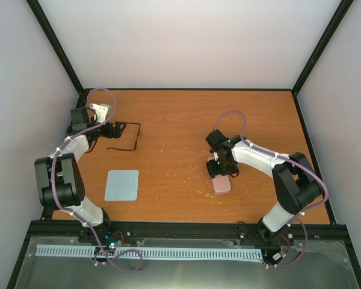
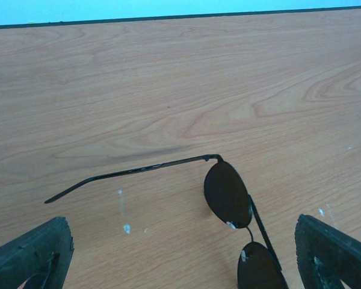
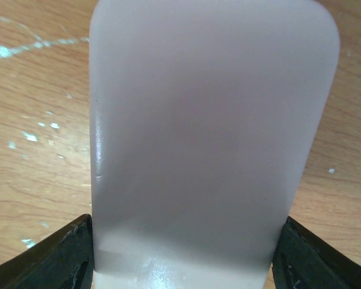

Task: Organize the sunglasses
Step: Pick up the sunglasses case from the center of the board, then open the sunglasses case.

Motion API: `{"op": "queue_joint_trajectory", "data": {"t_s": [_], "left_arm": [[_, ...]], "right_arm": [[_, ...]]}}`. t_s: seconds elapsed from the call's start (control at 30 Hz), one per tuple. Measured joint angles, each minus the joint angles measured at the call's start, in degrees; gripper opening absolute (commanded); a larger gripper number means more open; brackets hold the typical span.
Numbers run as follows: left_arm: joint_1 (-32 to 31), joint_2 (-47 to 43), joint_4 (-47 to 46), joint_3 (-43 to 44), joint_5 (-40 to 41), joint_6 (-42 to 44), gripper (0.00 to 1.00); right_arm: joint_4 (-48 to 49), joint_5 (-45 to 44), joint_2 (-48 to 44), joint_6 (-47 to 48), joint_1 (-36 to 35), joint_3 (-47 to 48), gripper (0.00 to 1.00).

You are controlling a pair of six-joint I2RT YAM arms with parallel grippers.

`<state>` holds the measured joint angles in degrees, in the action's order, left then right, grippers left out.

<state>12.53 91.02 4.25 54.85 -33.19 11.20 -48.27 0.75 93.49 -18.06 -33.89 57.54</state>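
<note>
The sunglasses (image 1: 125,135) lie on the wooden table at the far left, arms unfolded, with a thin black frame and dark lenses (image 2: 227,194). My left gripper (image 1: 111,129) is right beside them and open; in the left wrist view the glasses sit between its wide-spread fingers (image 2: 36,256), nearer the right one and touching neither. My right gripper (image 1: 219,174) is down on the pink case (image 1: 222,185) at mid-right. The case (image 3: 210,132) fills the right wrist view, and both fingers (image 3: 60,259) press against its long sides.
A pale blue-grey square cloth (image 1: 122,185) lies flat near the front left, between the left arm's base and the middle of the table. Black frame posts and white walls border the table on three sides.
</note>
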Motion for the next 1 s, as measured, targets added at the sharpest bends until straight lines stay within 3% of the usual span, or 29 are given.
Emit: {"op": "queue_joint_trajectory", "data": {"t_s": [0.2, 0.57, 1.0], "left_arm": [[-0.44, 0.24, 0.17, 0.0, -4.74, -0.33, 0.99], [-10.32, -0.33, 0.15, -0.07, -10.43, -1.22, 0.99], [-23.21, -0.22, 1.03, 0.0, -10.56, -1.2, 0.99]], "right_arm": [[0.17, 1.57, -4.92, -0.2, 0.0, 2.51, 0.51], [3.08, 4.31, -9.38, -2.29, 0.13, 3.65, 0.47], [15.54, 20.06, -15.87, -5.25, 4.98, 0.09, 0.42]]}}
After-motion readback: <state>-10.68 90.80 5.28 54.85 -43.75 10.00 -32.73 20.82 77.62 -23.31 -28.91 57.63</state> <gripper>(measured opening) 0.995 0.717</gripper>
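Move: The right hand already has the sunglasses case between its fingers, low over the board, the case's middle about 2 cm back of the grip and 1 cm below. From the open left hand the case lies some 45 cm to the right, about 19 cm back and 11 cm lower. The sunglasses lie about 3 cm ahead of the left hand, 5 cm right and 13 cm below; the grey cloth is roughly 22 cm straight back of it. Keeping its grip across the case's width, the right hand lifts the case about 12 cm off the board while drifting some 6 cm left and 4 cm forward, and rolls it some 30 degrees so the left side rises and the fingers swing towards the left hand. The left hand, fingers staying wide open, sweeps nearly 20 cm right towards the case and about 5 cm back at almost constant height, passing over the sunglasses and turning some 30 degrees clockwise without reaching the case. ##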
